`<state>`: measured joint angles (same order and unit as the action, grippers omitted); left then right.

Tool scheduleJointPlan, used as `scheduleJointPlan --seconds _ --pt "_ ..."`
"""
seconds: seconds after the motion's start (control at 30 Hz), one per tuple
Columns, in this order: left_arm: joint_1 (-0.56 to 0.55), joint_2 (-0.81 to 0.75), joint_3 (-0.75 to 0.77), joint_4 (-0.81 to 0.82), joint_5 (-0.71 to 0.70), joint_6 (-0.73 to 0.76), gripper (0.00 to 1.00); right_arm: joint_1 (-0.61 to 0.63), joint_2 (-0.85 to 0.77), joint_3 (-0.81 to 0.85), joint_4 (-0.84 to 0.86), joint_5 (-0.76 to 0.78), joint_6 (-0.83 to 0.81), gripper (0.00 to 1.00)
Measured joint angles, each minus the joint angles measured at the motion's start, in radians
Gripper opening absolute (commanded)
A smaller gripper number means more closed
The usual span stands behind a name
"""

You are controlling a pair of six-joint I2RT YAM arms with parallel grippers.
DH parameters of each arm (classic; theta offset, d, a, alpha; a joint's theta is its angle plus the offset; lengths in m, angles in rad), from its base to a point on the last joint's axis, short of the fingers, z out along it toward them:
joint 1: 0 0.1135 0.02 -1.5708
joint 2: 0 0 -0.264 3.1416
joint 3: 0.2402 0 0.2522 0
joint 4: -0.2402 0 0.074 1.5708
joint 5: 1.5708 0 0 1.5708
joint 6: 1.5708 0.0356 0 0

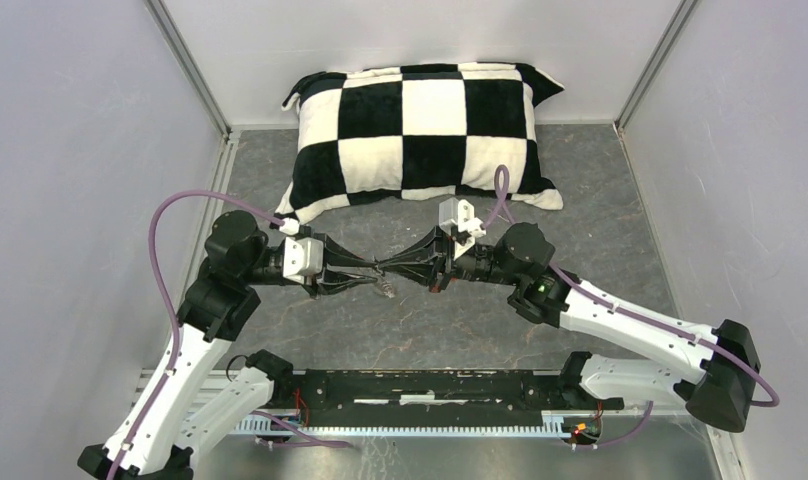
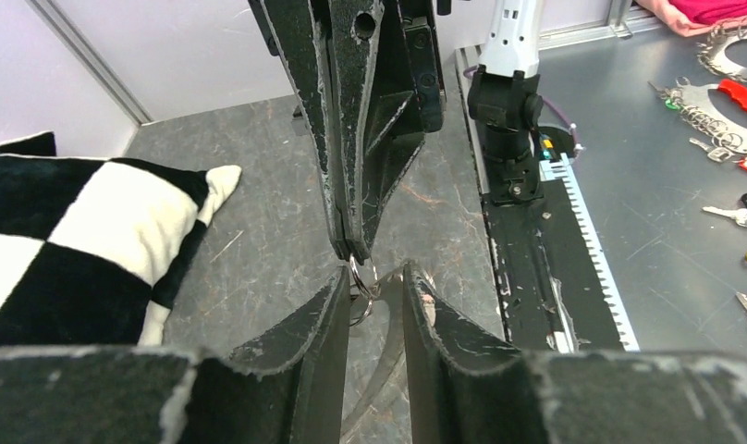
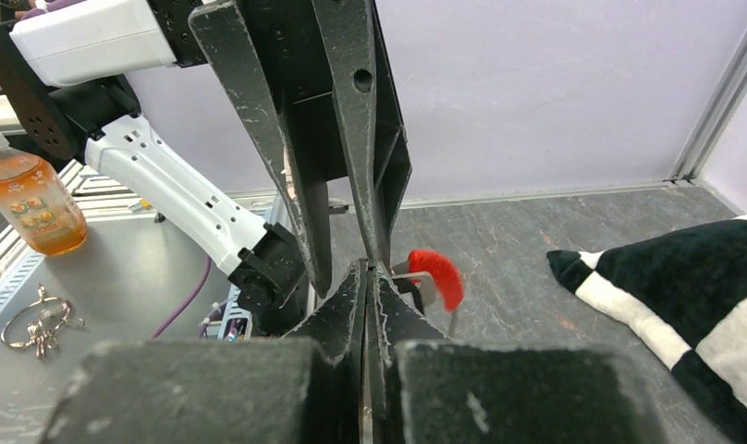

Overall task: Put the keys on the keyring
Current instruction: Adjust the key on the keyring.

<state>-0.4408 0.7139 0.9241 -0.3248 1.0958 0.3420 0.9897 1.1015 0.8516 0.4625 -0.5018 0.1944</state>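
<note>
My two grippers meet tip to tip above the middle of the floor. My right gripper point(image 3: 370, 270) is shut on the keyring point(image 2: 362, 277), a thin silvery wire loop. Its red section point(image 3: 436, 273) sticks out just right of my fingertips. My left gripper point(image 2: 377, 277) is open, and its two fingers stand on either side of the loop. In the top view the left gripper point(image 1: 374, 270) and the right gripper point(image 1: 396, 270) touch, and a small pale piece point(image 1: 385, 288) hangs below them. I cannot tell whether it is a key. No key shows clearly.
A black-and-white checked pillow point(image 1: 420, 125) lies at the back. The arm-base rail point(image 1: 430, 385) runs along the near edge. On a side table outside the cell lie spare keys and chains point(image 2: 730, 139) and an orange drink bottle point(image 3: 32, 199).
</note>
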Motion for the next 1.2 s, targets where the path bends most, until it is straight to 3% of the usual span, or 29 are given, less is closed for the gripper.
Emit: scheduleJointPlan --seconds 0.33,0.4,0.43,0.53,0.57,0.67,1.03,1.2 --pt "0.000 0.016 0.014 -0.036 0.006 0.000 0.03 0.036 -0.005 -0.022 0.052 0.040 -0.006 0.00" --pt "0.000 0.018 0.014 -0.038 0.002 0.000 0.02 0.041 -0.009 -0.027 0.052 0.045 -0.013 0.00" --pt "0.000 0.019 0.014 -0.039 -0.005 0.000 0.02 0.041 -0.010 -0.028 0.051 0.048 -0.015 0.03" --pt "0.000 0.023 0.016 -0.041 -0.037 0.000 0.02 0.043 -0.013 -0.028 0.035 0.060 -0.024 0.28" --pt "0.000 0.023 0.016 -0.043 -0.049 0.000 0.02 0.042 -0.016 -0.026 0.016 0.063 -0.029 0.31" --pt "0.000 0.026 0.018 -0.065 -0.071 0.019 0.02 0.026 -0.012 0.036 -0.127 0.045 -0.055 0.35" --pt "0.000 0.035 0.030 -0.182 -0.111 0.216 0.02 -0.005 0.164 0.552 -0.757 -0.024 -0.306 0.35" --pt "0.000 0.051 0.032 -0.198 -0.129 0.250 0.02 -0.004 0.220 0.604 -0.906 -0.040 -0.379 0.31"
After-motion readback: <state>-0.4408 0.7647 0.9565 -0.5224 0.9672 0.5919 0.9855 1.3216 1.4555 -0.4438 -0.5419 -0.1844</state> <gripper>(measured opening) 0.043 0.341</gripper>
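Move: The small ring joining key and keyring is in the right fingers' grip, at that hand's point. It also sits within the left hand's parted fingers, about 1 cm to the right of that hand's point and level with it. The keyring's coil hangs some 2 cm back, 1 cm right and 5 cm below the left hand; the red-tagged key lies on the table about 9 cm ahead, 13 cm right and some 30 cm below. Closing in place first, the left fingers pinch the small ring, then carry it about 3 cm down and nearly as far forward. The right fingers open and let go; that hand rises some 3 cm and sinks back, easing forward a little while its fingers tip downward about 25 degrees, and ends open, just above the ring. ##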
